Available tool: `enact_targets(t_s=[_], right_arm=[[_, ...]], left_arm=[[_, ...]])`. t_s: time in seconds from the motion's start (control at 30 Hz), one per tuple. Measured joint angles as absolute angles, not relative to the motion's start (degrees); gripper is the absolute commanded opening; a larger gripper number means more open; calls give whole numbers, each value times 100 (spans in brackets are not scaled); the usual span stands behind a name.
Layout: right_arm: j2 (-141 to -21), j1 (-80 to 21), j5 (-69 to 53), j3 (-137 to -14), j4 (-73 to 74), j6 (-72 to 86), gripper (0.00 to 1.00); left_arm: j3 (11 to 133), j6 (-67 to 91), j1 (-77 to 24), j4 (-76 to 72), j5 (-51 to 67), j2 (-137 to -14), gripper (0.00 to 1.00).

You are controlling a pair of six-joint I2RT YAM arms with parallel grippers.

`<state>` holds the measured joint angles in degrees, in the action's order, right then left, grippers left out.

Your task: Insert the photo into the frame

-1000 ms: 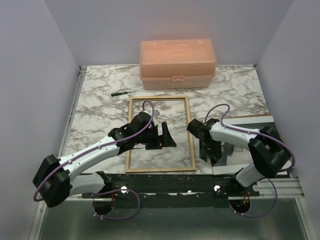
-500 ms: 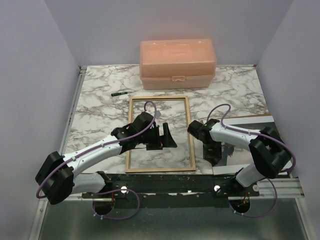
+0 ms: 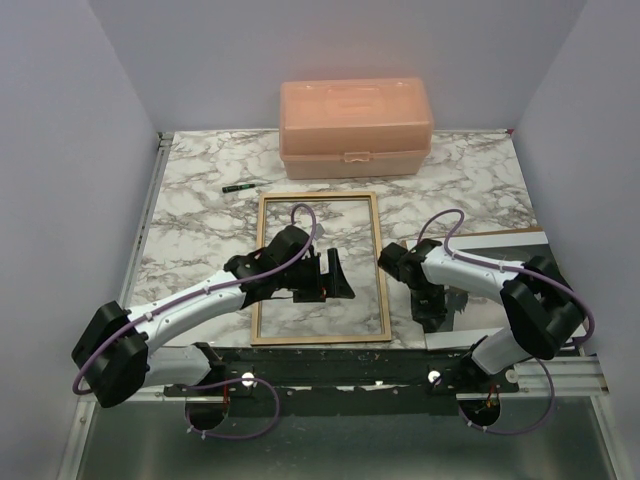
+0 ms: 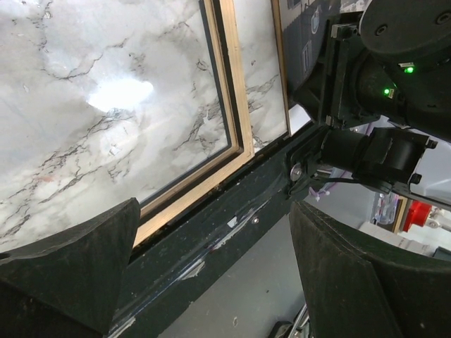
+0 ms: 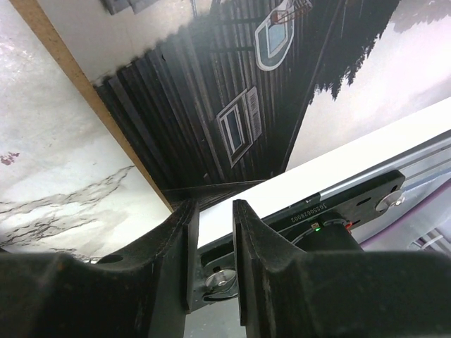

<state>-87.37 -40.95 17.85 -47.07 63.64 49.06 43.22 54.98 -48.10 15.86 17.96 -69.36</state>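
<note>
The frame [image 3: 318,197] lies flat mid-table with its light wood back up; marble shows through its pane. Its near right corner [image 4: 236,91] shows in the left wrist view. My left gripper [image 3: 335,275] hovers over the frame's near half, open wide with nothing between its fingers [image 4: 211,225]. The photo [image 3: 500,250] lies at the right of the table, picture side up. A dark wooden building and white border [image 5: 232,105] fill the right wrist view. My right gripper [image 3: 430,315] sits low at the photo's near left corner. Its jaws [image 5: 213,205] stand a narrow gap apart, the white border showing between them.
A peach plastic box [image 3: 355,128] stands at the back. A small dark marker [image 3: 238,187] lies left of the frame's far end. A brown board edge [image 5: 63,63] runs along the photo's left side. A black rail [image 3: 330,360] marks the table's near edge.
The right gripper's jaws have narrowed and it has slid slightly to the right at the photo's corner. The left arm has barely shifted.
</note>
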Motion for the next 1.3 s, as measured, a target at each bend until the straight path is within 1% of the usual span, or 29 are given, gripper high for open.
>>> enact_targets(t_s=[0.3,0.67,0.77,0.8,0.83,0.93,1.0,1.1,1.3], right_arm=[[-8768,-4095,1811,-4707,6396,4906,32],[-8530,-4095,1380,-4525,6134,4805,33],[-8534,-4095,1363,-4521,6117,4799,29],[-8536,-4095,1363,-4521,6114,4799,25],[-8541,-4095,1363,-4521,6114,4799,24],[-8606,-4095,1365,-4523,6114,4792,14],[-8683,-4095,1367,-4528,6114,4788,12],[-8774,-4095,1411,-4569,6147,4801,10],[-8945,-4095,1719,-4783,6265,4842,10]], left_arm=[[4370,5448,-4816,1601,1796,-7059,88],[4565,5448,-4980,1544,1798,-7384,88],[4611,5448,-5015,1546,1798,-7404,88],[4624,5448,-5019,1544,1798,-7411,88],[4628,5448,-5026,1546,1798,-7413,88],[4628,5448,-5054,1555,1798,-7415,88],[4628,5446,-5072,1555,1796,-7415,88],[4628,5428,-5074,1605,1776,-7413,88],[4665,5376,-5076,1684,1739,-7413,88]])
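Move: My right hand hangs low, fingers down, over the near left corner of the photo, which lies about 3 cm back, 2 cm to the left and 2 cm below. The frame's near right corner is some 11 cm to this hand's left and 2 cm back, and the photo's middle is about 17 cm to its right and 12 cm ahead. From my left hand the photo's corner is about 22 cm to the right, 6 cm back and 12 cm lower. I work my right fingertips at the photo's near left corner: left, back and slightly down, about 1 cm each way, with a 5-degree tilt. Low there, I close the part-open fingers almost shut, untilt and ease about 1 cm forward again; a grip can't be seen. My open left hand drifts about 1.5 cm right above the frame. ##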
